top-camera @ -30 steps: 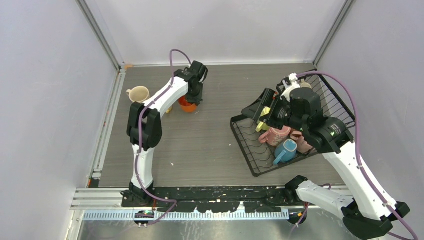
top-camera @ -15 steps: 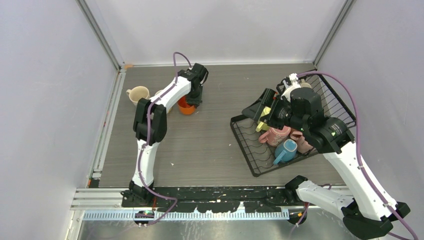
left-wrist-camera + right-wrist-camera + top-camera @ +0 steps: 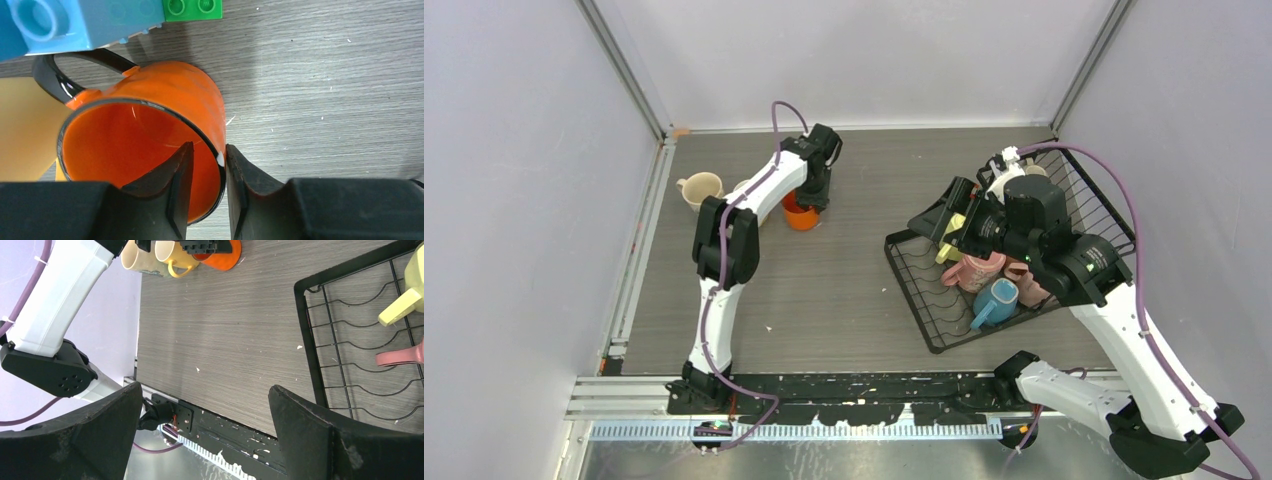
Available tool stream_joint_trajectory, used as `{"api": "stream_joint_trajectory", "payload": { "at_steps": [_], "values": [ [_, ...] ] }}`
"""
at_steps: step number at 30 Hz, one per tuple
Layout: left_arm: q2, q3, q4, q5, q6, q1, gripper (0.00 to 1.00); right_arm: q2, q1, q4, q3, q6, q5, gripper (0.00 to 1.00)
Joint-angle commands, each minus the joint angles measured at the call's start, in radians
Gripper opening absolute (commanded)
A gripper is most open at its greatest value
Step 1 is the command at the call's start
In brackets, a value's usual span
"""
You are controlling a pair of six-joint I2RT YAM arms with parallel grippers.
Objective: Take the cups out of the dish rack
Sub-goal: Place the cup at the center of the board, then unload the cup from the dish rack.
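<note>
An orange cup (image 3: 800,215) with a black handle stands upright on the table at the far left. My left gripper (image 3: 810,197) reaches down over it. In the left wrist view its jaws (image 3: 206,147) straddle the orange cup's (image 3: 150,115) rim, slightly open: one finger is inside, clear of the wall, the other against the outside. The black wire dish rack (image 3: 914,290) sits at the right and holds a pink cup (image 3: 974,270), a blue cup (image 3: 994,302) and a lime cup (image 3: 951,250). My right gripper (image 3: 936,212) hovers wide open and empty above the rack's (image 3: 305,330) left end.
A cream cup (image 3: 702,188) and a yellow cup (image 3: 170,255) stand on the table left of the orange one. A blue toy house (image 3: 85,22) with a green block (image 3: 192,9) lies just beyond the orange cup. Enclosure walls surround the table.
The left arm's elbow has swung a little to the right while its gripper stays at the orange cup. The right arm has not moved.
</note>
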Motion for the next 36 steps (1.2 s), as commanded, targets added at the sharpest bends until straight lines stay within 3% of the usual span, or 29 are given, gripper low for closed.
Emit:
{"api": "stream_joint_trajectory", "payload": {
  "at_steps": [1, 14, 21, 36],
  "values": [
    [-0.032, 0.048, 0.001, -0.029, 0.024, 0.005, 0.33, 0.005, 0.002, 0.007, 0.036, -0.015, 0.003, 1.0],
    [-0.164, -0.004, 0.009, 0.005, 0.03, 0.001, 0.59, 0.011, 0.001, -0.025, 0.029, -0.035, 0.046, 1.0],
    [-0.311, -0.102, 0.061, 0.081, 0.005, -0.004, 0.99, 0.017, 0.002, -0.088, 0.031, -0.047, 0.136, 1.0],
    [-0.621, -0.357, 0.163, 0.233, -0.083, -0.082, 1.0, -0.032, 0.031, -0.235, -0.059, 0.014, 0.35, 1.0]
  ]
}}
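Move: The orange cup stands upright with its right rim between the left hand's fingers; its middle is about 4 cm left of that hand and 3 cm lower. The toy house is roughly 9 cm ahead and 5 cm left, the yellow cup some 3 cm ahead and 15 cm left. From the empty right hand, the rack's blue cup lies about 14 cm right, 2 cm ahead and 28 cm down; the pink cup is 8 cm ahead and 10 cm right. The left hand, astride the orange cup's right rim, spreads its part-open fingers almost on the spot, then lifts about 13 cm clear of the cup and draws some 8 cm back towards its base with a slight drift right, opening wide while the fingers tilt outward and to the right. Midway through, the right hand, still wide open, starts sinking and sliding right, about 5 cm each way, towards the cups left in the rack, turning roughly 10 degrees clockwise. ##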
